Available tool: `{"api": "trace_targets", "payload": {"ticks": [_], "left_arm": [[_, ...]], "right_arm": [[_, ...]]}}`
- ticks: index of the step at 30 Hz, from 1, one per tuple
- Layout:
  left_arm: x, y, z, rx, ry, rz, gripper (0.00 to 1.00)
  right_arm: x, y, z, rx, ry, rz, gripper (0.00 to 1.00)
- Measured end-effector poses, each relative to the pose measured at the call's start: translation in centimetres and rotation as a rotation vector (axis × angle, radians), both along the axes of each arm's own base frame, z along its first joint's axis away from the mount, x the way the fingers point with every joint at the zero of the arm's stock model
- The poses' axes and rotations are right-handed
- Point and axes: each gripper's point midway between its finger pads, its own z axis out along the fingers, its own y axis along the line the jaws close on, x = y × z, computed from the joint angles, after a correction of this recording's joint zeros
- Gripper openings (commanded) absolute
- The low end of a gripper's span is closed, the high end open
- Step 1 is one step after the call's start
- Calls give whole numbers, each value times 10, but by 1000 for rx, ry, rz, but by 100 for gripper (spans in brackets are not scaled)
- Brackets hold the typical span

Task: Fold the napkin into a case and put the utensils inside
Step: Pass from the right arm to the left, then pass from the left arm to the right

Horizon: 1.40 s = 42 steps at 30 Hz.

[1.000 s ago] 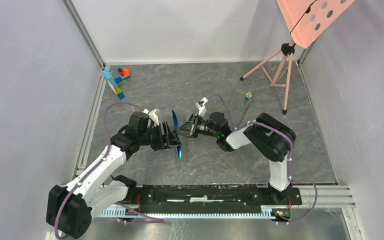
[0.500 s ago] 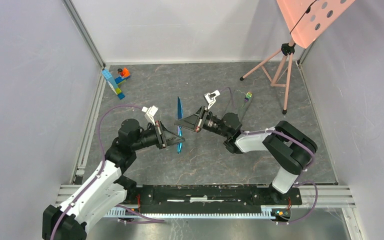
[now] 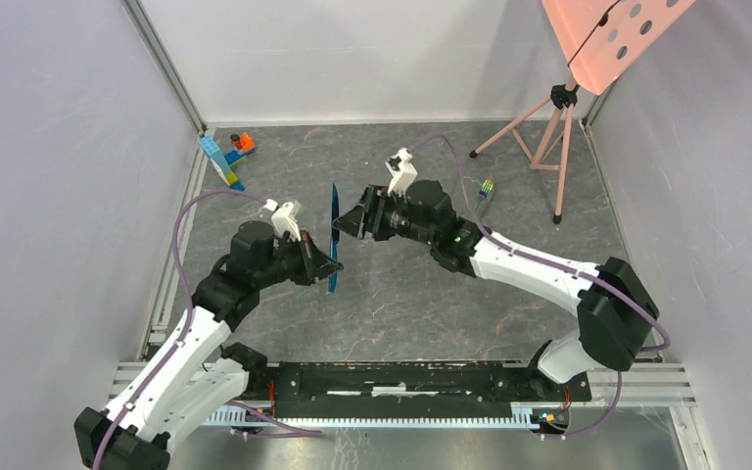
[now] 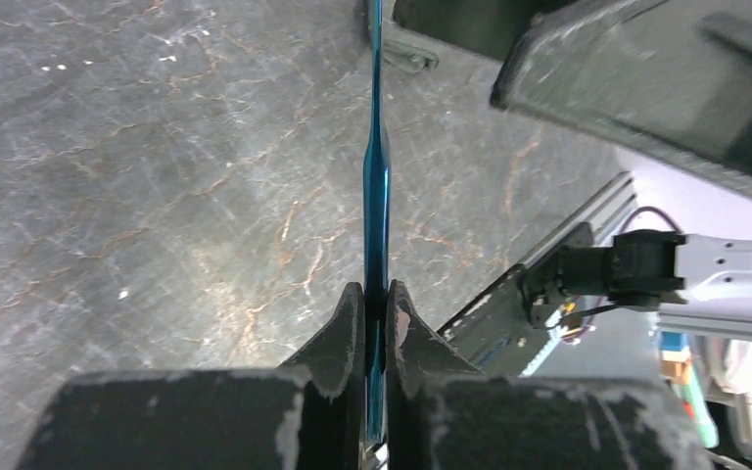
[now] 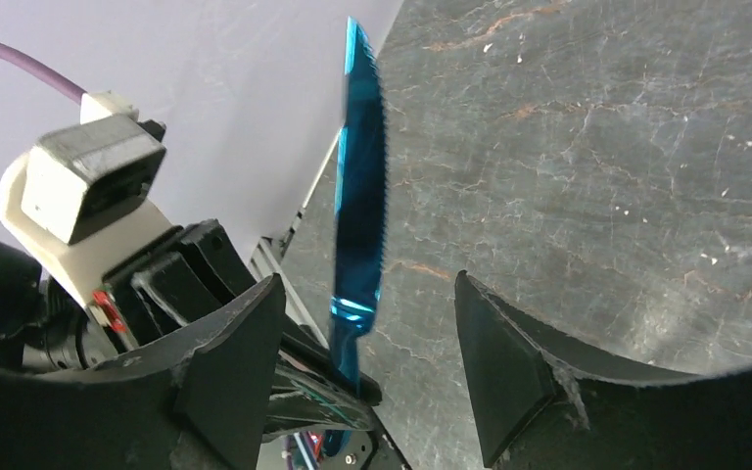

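My left gripper [image 3: 331,262] is shut on the handle of the slim blue knife [image 3: 333,230] and holds it above the floor, blade pointing away from the arm bases. In the left wrist view the knife [image 4: 377,196] runs straight out from between the closed fingers [image 4: 351,328]. My right gripper [image 3: 349,223] stands open just right of the blade and does not touch it. From the right wrist the blade [image 5: 360,196] rises between the spread jaws of the gripper [image 5: 367,284]. The fork's rainbow head [image 3: 487,188] lies at the back right. The napkin is hidden behind the right arm.
Blue and orange toy blocks [image 3: 225,157] sit at the back left corner. A pink tripod [image 3: 548,137] carrying a perforated orange board [image 3: 612,34] stands at the back right. Metal rails run along the left edge [image 3: 171,264] and the front [image 3: 401,377].
The left gripper has closed on the knife's handle. The right gripper has opened, let the knife go and moved toward the back. The knife shifted slightly left.
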Motion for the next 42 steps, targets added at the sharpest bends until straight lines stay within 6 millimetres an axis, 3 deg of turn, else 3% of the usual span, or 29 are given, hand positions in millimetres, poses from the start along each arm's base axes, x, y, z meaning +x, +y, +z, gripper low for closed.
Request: {"api": "trace_targets", "payload": {"ticks": [5, 11, 16, 20, 26, 32, 34, 35, 38, 40, 42], "left_arm": [[0, 7, -11, 77, -2, -3, 2], [-1, 12, -18, 120, 7, -5, 2], [-3, 11, -20, 129, 9, -15, 2], [-4, 12, -21, 136, 9, -15, 2], [-3, 13, -21, 147, 0, -16, 2], [-4, 12, -22, 151, -1, -18, 2], [-4, 12, -22, 153, -1, -19, 2], [-3, 12, -22, 153, -3, -17, 6], [-1, 13, -21, 156, -10, -8, 32], [0, 13, -21, 158, -13, -5, 42], [-1, 13, -22, 160, -11, -3, 47]], "right_arm": [[1, 11, 5, -106, -25, 18, 68], [-9, 24, -28, -258, 17, 51, 61], [-20, 34, -46, -316, 40, 78, 47], [-23, 37, -45, -320, 36, 81, 52], [-21, 35, -46, -335, 34, 67, 49], [-22, 36, -44, -326, 36, 72, 30], [-23, 37, -43, -319, 40, 70, 13], [-23, 38, -42, -308, 48, 65, 2], [-21, 38, -39, -297, 54, 52, 0], [-17, 34, -38, -305, 45, 38, 0], [-4, 15, -41, -333, 37, -19, 0]]}}
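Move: The left hand already holds the knife near its handle end; the knife's middle lies about 5 cm ahead of that hand, level sideways and a touch higher. From the open right hand, the knife's middle is some 3 cm to the left, 2 cm back and 2 cm below. The left gripper sits roughly 7 cm back from the right hand, 3 cm to its left and 4 cm below. The right fingers pinch the knife near its middle: the hand sinks about 4 cm while reaching left and slightly back, its fingers tipping down some 20 degrees, then waits half open before closing. The left sinks 2 cm and shifts slightly left, holds still, then opens and lets go as the right, keeping its grip, starts back to the right and a little forward. ##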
